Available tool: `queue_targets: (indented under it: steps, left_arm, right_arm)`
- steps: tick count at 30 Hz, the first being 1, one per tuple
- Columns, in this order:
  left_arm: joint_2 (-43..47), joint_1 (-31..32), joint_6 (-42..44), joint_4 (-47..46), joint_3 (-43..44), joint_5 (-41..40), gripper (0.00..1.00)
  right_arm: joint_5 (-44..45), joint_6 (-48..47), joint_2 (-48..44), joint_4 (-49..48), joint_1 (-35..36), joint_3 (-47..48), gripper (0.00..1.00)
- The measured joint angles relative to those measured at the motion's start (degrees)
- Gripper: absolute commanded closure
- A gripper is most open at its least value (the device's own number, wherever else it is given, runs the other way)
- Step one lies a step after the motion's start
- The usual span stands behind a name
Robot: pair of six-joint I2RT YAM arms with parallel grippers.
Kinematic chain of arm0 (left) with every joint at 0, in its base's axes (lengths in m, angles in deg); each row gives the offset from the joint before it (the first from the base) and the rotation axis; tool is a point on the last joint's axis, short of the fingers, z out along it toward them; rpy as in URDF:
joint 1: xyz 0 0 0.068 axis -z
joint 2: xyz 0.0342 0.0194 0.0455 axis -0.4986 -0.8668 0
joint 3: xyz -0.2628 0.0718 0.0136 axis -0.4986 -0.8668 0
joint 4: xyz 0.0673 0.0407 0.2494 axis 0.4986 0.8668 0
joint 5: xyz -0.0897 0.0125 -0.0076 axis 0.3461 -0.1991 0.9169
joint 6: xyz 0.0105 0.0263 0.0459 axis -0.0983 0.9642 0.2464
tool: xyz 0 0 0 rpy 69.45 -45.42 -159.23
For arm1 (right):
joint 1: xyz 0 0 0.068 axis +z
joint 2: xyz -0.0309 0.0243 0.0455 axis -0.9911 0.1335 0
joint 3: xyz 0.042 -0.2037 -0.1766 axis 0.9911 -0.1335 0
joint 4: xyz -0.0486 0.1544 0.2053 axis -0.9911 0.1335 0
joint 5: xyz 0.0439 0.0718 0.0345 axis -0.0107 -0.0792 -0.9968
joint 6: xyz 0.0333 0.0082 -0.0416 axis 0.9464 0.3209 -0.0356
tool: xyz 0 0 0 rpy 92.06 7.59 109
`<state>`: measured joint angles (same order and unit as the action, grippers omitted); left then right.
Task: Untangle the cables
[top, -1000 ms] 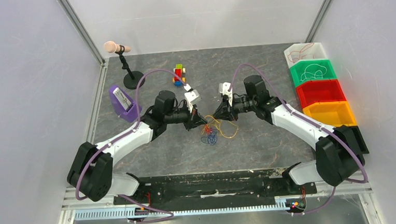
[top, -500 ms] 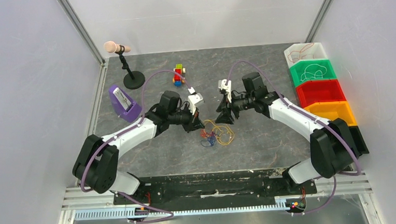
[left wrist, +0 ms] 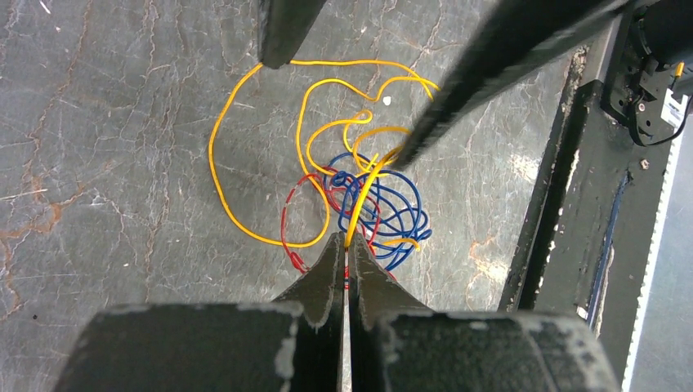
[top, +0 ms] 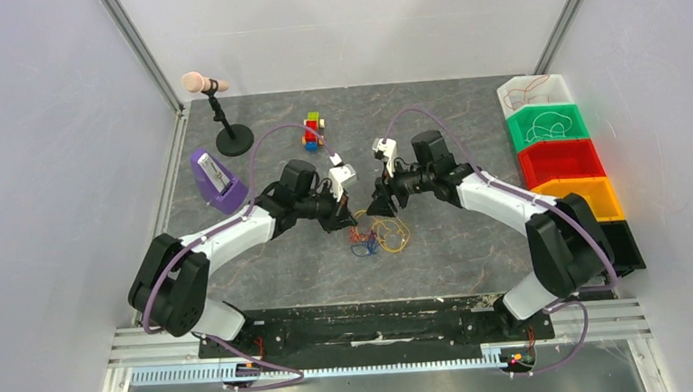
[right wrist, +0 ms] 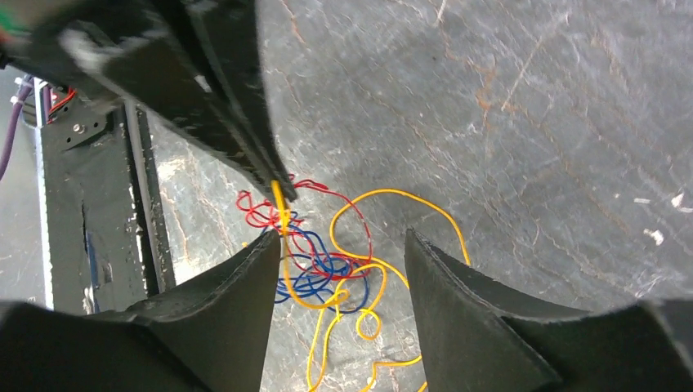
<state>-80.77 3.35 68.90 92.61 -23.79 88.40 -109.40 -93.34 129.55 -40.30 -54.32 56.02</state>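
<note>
The cables [top: 377, 235] are a small tangle of thin yellow, red and blue wires on the grey table. In the left wrist view the yellow wire [left wrist: 245, 233] loops wide, with the blue wire [left wrist: 392, 214] and the red wire [left wrist: 288, 233] knotted beside it. My left gripper [left wrist: 347, 238] is shut on a yellow strand, which runs up from its tips. In the top view it [top: 350, 216] sits at the tangle's left edge. My right gripper [right wrist: 343, 245] is open just above the tangle [right wrist: 327, 269], jaws wide on either side; it also shows in the top view [top: 375, 208].
A microphone on a stand [top: 220, 113], a purple device [top: 216, 178] and a small block toy [top: 312, 130] stand at the back left. Coloured bins [top: 559, 160] line the right edge, some holding wires. A black base rail [top: 360, 327] runs along the near edge.
My right gripper has moved lower and turned beside the left gripper, over the tangle. The left gripper has moved lower and holds the yellow strand. The tangle has bunched tighter.
</note>
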Motion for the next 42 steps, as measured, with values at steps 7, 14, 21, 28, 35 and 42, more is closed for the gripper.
queue_targets:
  steps: [7, 14, 21, 28, 35, 42]
  left_arm:
    - [2.3, 0.0, -0.7, -0.2, -0.8, -0.1, 0.96]
    - [2.6, 0.0, -1.2, -0.4, -2.3, -0.5, 0.97]
    - [2.6, 0.0, -3.8, -2.3, -2.4, 0.0, 0.94]
    - [2.7, -0.2, -4.9, -1.9, -2.5, -0.3, 0.80]
    - [3.9, -2.8, -2.5, 5.2, -5.0, -5.0, 0.39]
    - [12.3, -3.8, -1.9, -1.7, -10.1, -4.5, 0.26]
  right_arm:
    - [2.1, 1.6, 2.4, -1.2, -0.1, -1.4, 0.71]
    - [-0.9, 2.5, 1.8, -1.6, 0.0, -2.6, 0.40]
    - [-0.5, 2.3, 1.6, -4.6, 2.5, -3.2, 0.92]
    - [3.8, 1.7, 2.3, -4.1, 2.6, -3.2, 1.00]
    - [4.4, 6.0, -5.1, -4.3, -3.5, -2.1, 1.00]
    - [1.2, 10.8, -7.2, -6.1, -3.2, -1.3, 1.00]
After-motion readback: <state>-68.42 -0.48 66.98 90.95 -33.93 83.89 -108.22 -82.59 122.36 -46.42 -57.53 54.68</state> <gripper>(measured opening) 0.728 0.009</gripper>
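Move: The yellow cable's free strand, still pinched at its end in the left fingers, lies about 2 cm back, 2 cm left and 3 cm below the open right hand. From the left hand that stretch is some 3 cm to the right, level fore and aft, and roughly 1 cm lower. About 12 cm below the right hand lie the blue cable, 8 cm back and 4 cm left, and the red one, 5 cm back and 5 cm left. The right fingers pinch the yellow strand beside the left grip: the hand sinks about 2 cm, half closes and reopens, edges back and left, then shuts on the strand and lifts it some 8 cm, swinging forward and right. During the lift the left fingers open and let go, and that hand backs off left about 5 cm, dipping before it rises again. ##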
